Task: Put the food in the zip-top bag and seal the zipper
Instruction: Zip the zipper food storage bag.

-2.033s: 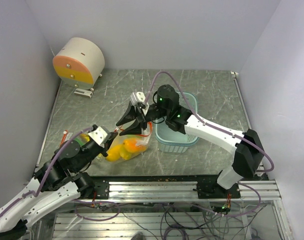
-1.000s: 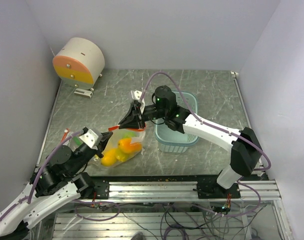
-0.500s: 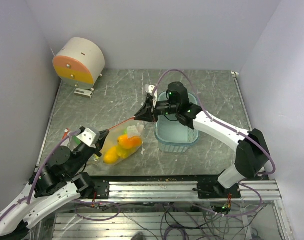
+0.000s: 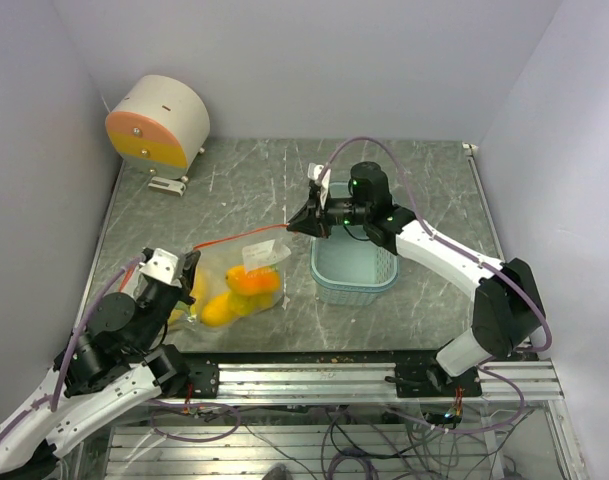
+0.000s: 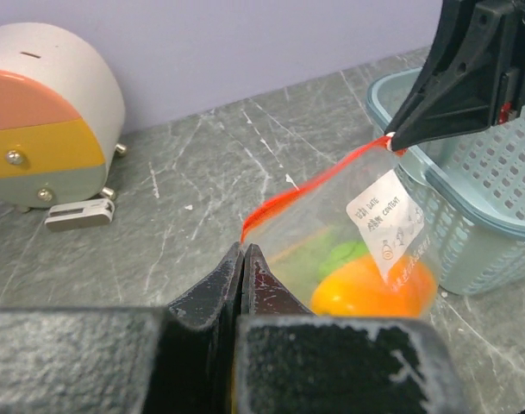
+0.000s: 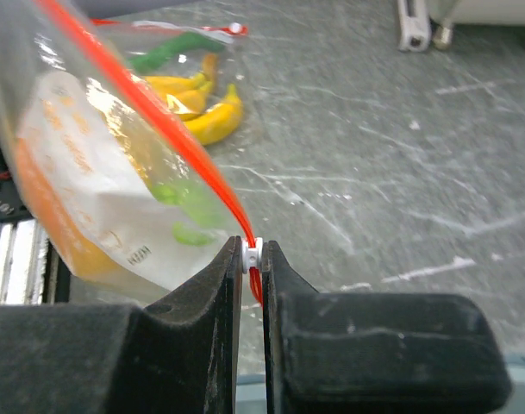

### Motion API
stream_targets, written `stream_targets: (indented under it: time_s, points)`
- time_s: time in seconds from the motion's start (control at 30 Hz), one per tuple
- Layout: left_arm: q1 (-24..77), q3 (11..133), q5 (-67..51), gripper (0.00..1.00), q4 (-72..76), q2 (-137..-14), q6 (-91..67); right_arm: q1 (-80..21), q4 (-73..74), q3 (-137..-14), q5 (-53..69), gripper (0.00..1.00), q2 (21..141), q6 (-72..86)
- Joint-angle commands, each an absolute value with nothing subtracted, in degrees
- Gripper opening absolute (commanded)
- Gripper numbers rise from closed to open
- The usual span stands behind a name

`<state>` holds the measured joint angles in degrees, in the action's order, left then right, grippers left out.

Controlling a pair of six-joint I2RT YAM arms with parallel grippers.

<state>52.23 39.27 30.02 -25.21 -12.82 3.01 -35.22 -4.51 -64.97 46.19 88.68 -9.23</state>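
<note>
The clear zip-top bag (image 4: 236,282) hangs stretched between my two grippers, with the yellow fruit (image 6: 207,122), orange mango (image 5: 365,289) and round green fruit (image 5: 344,254) inside. Its red-orange zipper (image 4: 242,237) runs taut from left to right. My left gripper (image 4: 191,263) is shut on the zipper's left end (image 5: 243,235). My right gripper (image 4: 296,226) is shut on the pale slider tab (image 6: 252,252) at the strip's right end, just left of the teal basket. The small orange piece cannot be told apart.
The pale teal slotted basket (image 4: 354,268) stands right of the bag, under my right arm. A round cream, pink and yellow drum (image 4: 156,122) sits at the back left. Grey marbled tabletop lies all round.
My right gripper has drawn the slider rightward along the zipper, from over the bag toward the basket. My left gripper has pulled the other end left, stretching the strip taut.
</note>
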Motion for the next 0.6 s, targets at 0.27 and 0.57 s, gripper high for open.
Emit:
stream_targets:
  time_s: [0.27,0.57]
  points:
    - [52.0,41.3,40.1,0.07,-16.1,-14.3,4.0,-32.1,-3.4,-66.0,28.6,0.26,88.8,-4.4]
    - [52.0,37.2,49.1,0.07,12.7,-27.8,3.3,-32.1,-2.6,-68.2,11.7,1.00,86.5,6.1]
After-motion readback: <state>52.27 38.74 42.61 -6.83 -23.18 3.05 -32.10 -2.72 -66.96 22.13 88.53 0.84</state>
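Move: The right fingers already pinch the slider at the zipper's right end. From the left hand, which grips the zipper's other end, the slider lies about 20 cm right, 7 cm ahead and some 6 cm lower. The food in the bag is about 10 cm left of the right hand, 8 cm back and 12 cm below; the basket's middle is about 15 cm to its right, 1 cm ahead and 12 cm down. The right fingers keep pinching the slider while drawing it a little farther forward and right, then open wide and let go; that hand carries on away from the bag, about 8 cm forward and 4 cm right in all, swinging some 30 degrees clockwise. The left hand keeps its pinch, edges left, then goes roughly 4 cm forward and 3 cm up, turning slightly counter-clockwise. ##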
